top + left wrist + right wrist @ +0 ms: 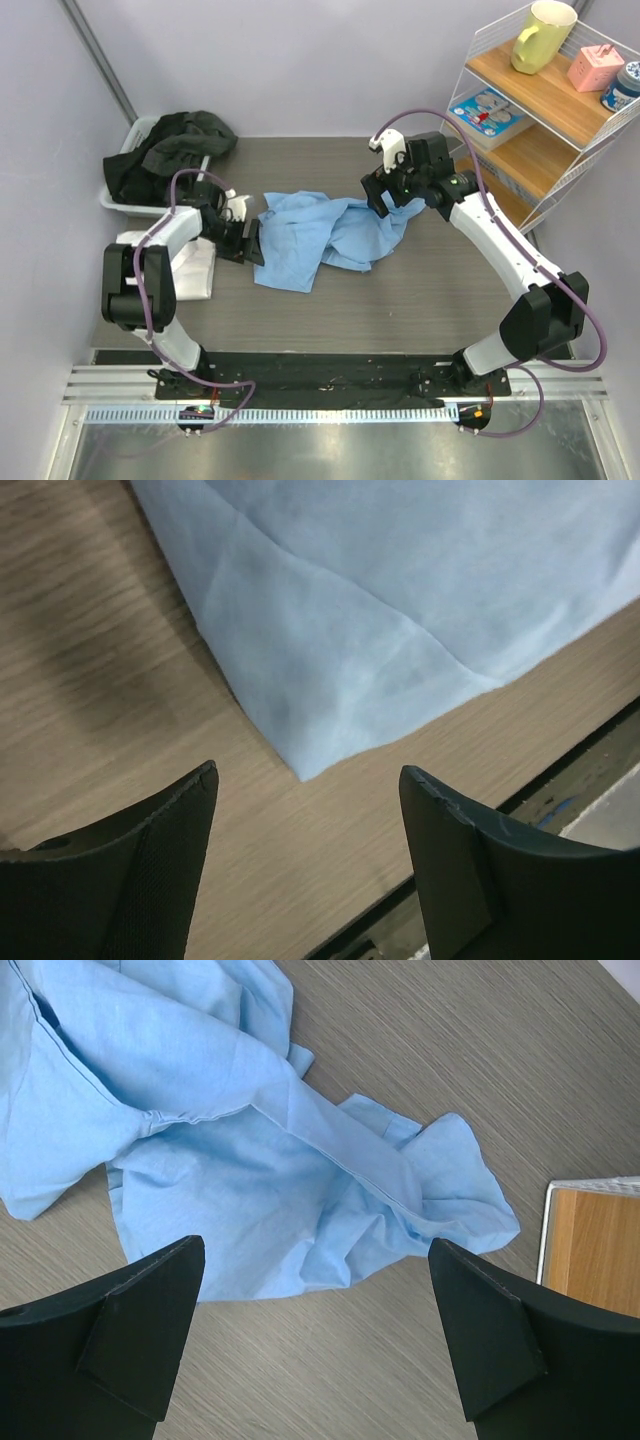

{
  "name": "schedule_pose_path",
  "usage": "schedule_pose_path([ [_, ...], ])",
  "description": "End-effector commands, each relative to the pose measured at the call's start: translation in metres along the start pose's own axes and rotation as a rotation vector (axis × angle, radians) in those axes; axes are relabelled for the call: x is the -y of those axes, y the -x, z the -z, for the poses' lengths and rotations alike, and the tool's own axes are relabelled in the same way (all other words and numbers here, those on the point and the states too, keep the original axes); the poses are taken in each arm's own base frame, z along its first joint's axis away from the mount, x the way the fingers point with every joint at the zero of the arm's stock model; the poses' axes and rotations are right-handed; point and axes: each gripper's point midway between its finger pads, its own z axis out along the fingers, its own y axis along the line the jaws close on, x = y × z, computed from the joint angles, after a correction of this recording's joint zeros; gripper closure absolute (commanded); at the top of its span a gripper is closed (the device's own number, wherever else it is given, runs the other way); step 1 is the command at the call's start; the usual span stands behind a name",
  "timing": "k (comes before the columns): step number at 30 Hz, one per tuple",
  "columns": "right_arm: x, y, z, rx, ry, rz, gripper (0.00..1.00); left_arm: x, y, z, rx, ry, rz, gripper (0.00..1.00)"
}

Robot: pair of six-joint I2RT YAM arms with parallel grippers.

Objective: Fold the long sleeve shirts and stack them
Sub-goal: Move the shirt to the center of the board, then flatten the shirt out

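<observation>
The light blue long sleeve shirt [325, 235] lies crumpled in the middle of the table. My left gripper [252, 241] sits low at its left edge. In the left wrist view the gripper [308, 772] is open and holds nothing, with a corner of the blue shirt [340, 640] just ahead of the fingers. My right gripper [392, 196] hangs over the shirt's right end. Its wrist view shows the gripper [315, 1248] wide open above bare table, with the rumpled shirt [250, 1160] just beyond the fingertips. A folded white shirt [198, 270] lies at the left, partly under the left arm.
A white bin [128, 145] heaped with dark clothes [170, 145] stands at the back left. A wire and wood shelf [545, 110] with a yellow mug [543, 35] and boxes stands at the right, and its corner [595, 1245] shows in the right wrist view.
</observation>
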Motion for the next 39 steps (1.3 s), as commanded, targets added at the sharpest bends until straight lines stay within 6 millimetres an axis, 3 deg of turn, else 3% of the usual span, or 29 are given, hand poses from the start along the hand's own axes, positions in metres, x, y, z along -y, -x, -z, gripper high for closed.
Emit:
schedule_pose_path([
  [1,0.000,0.010,0.012,0.042,-0.004,0.005,0.00,-0.016,0.022,-0.015,0.038,0.018,-0.092,0.26],
  [5,0.001,0.009,0.011,0.033,-0.005,0.007,0.00,-0.017,0.025,-0.036,0.017,-0.053,-0.060,0.27],
  [8,0.002,0.006,0.010,0.023,-0.009,0.011,0.00,-0.025,0.029,-0.049,0.014,-0.052,-0.047,0.33],
  [10,0.003,0.007,0.010,0.024,-0.016,0.014,0.00,-0.024,0.031,-0.052,0.009,-0.067,-0.043,0.54],
  [11,0.004,0.007,0.011,0.023,-0.019,0.017,0.00,-0.022,0.034,-0.047,0.020,-0.069,-0.048,0.66],
  [12,0.004,0.007,0.011,0.022,-0.022,0.017,0.00,-0.020,0.040,-0.040,0.042,-0.072,-0.054,0.87],
  [14,0.004,0.006,0.012,0.021,-0.023,0.020,0.00,-0.008,0.072,-0.007,0.150,-0.056,-0.095,1.00],
  [16,0.003,0.003,0.012,0.017,-0.018,0.016,0.00,0.003,0.097,0.027,0.222,-0.047,-0.121,1.00],
  [17,0.002,0.004,0.011,0.019,-0.014,0.016,0.00,0.021,0.131,0.065,0.331,-0.020,-0.211,1.00],
  [19,0.001,0.004,0.010,0.022,-0.007,0.009,0.00,0.042,0.160,0.105,0.438,0.001,-0.271,1.00],
  [20,0.002,0.006,0.011,0.024,-0.009,0.015,0.00,0.065,0.187,0.140,0.539,0.000,-0.326,1.00],
  [23,0.005,0.016,0.016,0.054,-0.015,0.056,0.00,0.118,0.215,0.193,0.666,-0.034,-0.455,1.00],
  [24,0.007,0.021,0.019,0.073,-0.012,0.077,0.00,0.142,0.218,0.196,0.676,-0.064,-0.515,1.00],
  [26,0.007,0.036,0.026,0.135,0.005,0.089,0.00,0.170,0.220,0.201,0.688,-0.090,-0.584,1.00],
  [27,0.007,0.046,0.030,0.168,0.008,0.098,0.00,0.202,0.219,0.205,0.697,-0.129,-0.664,1.00],
  [29,0.002,0.065,0.038,0.237,0.042,0.112,0.00,0.231,0.217,0.207,0.706,-0.171,-0.729,1.00],
  [30,0.002,0.080,0.045,0.277,0.048,0.121,0.00,0.257,0.213,0.209,0.714,-0.218,-0.773,1.00],
  [34,-0.015,0.118,0.059,0.392,0.152,0.113,0.00,0.298,0.212,0.204,0.712,-0.334,-0.798,1.00],
  [39,-0.048,0.149,0.077,0.516,0.312,0.149,0.00,0.322,0.212,0.203,0.704,-0.451,-0.765,1.00],
])
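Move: The left hand, open, stands by the blue shirt's left edge, which is about 4 cm ahead, 1 cm to its right and 4 cm below. The bunched middle of the shirt lies some 17 cm to this hand's right and 6 cm ahead. The white cloth is about level with it and 16 cm to its left, the basket 22 cm ahead and 17 cm left. From the right hand that edge is roughly 24 cm left, 5 cm back and 18 cm below. The left fingers shut on the shirt's left edge after a short dip of about 4 cm forward and down, then carry it up some 40 cm, first swinging farther forward, then back and to the right over the shirt, while the fingers swing up towards level. Late on, the open, empty right hand rises about 9 cm and draws a little left, tilting up and turning counter-clockwise. ##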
